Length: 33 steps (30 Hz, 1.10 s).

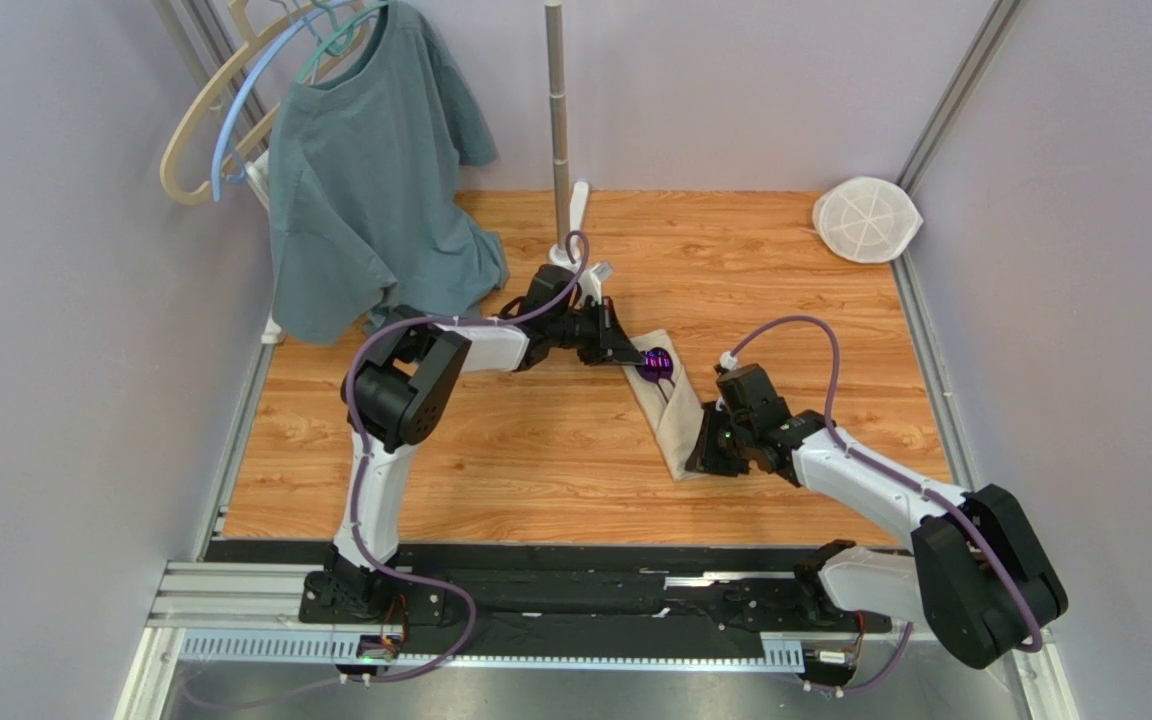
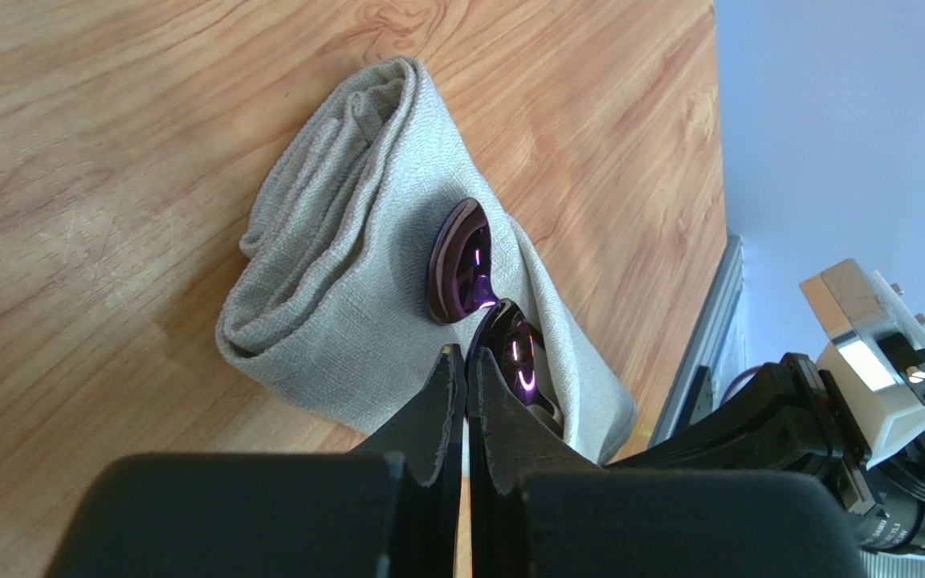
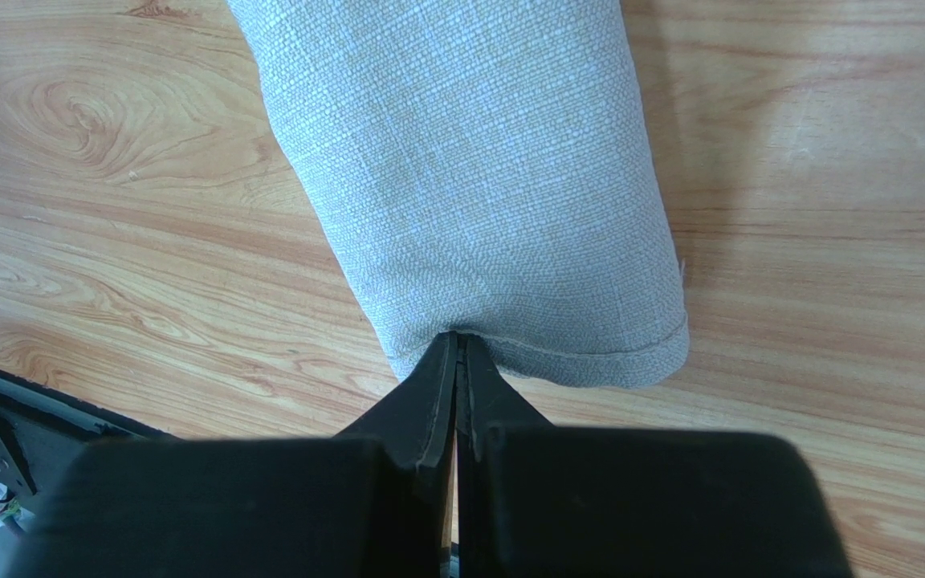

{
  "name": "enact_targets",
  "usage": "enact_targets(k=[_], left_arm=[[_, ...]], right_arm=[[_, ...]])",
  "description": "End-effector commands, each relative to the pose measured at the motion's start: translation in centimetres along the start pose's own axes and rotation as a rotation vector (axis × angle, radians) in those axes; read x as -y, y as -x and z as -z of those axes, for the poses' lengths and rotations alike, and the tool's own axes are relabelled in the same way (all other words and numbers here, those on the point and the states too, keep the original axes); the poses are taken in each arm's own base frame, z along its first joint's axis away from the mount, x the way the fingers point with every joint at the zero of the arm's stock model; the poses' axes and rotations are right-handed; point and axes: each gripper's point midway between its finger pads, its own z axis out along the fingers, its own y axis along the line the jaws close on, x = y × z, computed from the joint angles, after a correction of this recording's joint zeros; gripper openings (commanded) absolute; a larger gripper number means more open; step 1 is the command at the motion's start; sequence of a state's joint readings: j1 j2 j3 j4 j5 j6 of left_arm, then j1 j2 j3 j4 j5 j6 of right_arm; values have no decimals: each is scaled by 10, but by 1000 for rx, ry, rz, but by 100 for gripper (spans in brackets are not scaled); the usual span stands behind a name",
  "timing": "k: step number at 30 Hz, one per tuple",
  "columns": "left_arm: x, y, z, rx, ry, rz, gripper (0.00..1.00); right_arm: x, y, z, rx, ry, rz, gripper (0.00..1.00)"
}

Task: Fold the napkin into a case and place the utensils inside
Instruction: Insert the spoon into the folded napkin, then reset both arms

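The beige napkin, folded into a narrow case (image 1: 675, 423), lies slanted mid-table. Two utensils, purple-bowled spoons (image 1: 657, 360), stick out of its far end, only the lower parts of their handles hidden inside. In the left wrist view the case (image 2: 335, 277) shows one bowl (image 2: 461, 259) resting on the cloth and a second bowl (image 2: 518, 361) in the opening. My left gripper (image 2: 467, 353) is shut, its tips right beside that second bowl (image 1: 636, 357). My right gripper (image 3: 457, 340) is shut on the case's near end (image 3: 479, 181), where the cloth puckers into the tips (image 1: 705, 450).
A grey-green T-shirt (image 1: 364, 180) hangs on hangers at the back left. A metal pole (image 1: 557, 120) stands on its base behind the left gripper. A white mesh disc (image 1: 868, 219) leans in the back right corner. Walls close off both sides.
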<state>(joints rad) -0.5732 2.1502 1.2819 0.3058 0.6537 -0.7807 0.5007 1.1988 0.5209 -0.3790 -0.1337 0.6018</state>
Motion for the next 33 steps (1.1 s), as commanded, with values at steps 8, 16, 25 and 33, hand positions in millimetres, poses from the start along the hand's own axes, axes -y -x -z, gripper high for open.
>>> enact_targets(k=[8,16,25,33], left_arm=[[16,12,7,-59,83,-89,54],[57,56,74,-13,292,-264,72],[175,10,168,194,251,-496,77],[229,-131,206,294,-198,-481,74]], right_arm=[[-2,2,-2,14,17,2,0],[-7,17,13,59,4,9,0],[-29,58,87,195,-20,86,28],[-63,67,147,406,205,126,70]])
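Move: The folded napkin's pocket mouth, with the spoon's handle already in it, lies about 6 cm back and 5 cm to the right of the left hand, some 4 cm below. The held spoon's bowl is about 2 cm back and 1 cm right of the fingertips; the other spoon's bowl sits level with them, 3 cm right. From the right hand, shut on the napkin's near end, the pocket mouth is about 10 cm ahead and 4 cm left. The spoon's bowl is let go beside the other one: the left fingers open to about three-quarters while almost in place, then the hand lifts about 20 cm, drifting left, and sweeps some 23 cm back, away from the spoons, its wrist rolling about 30 degrees. The right fingertips, still holding down the napkin's near end, then rise clear about 15 cm, opening over halfway. ##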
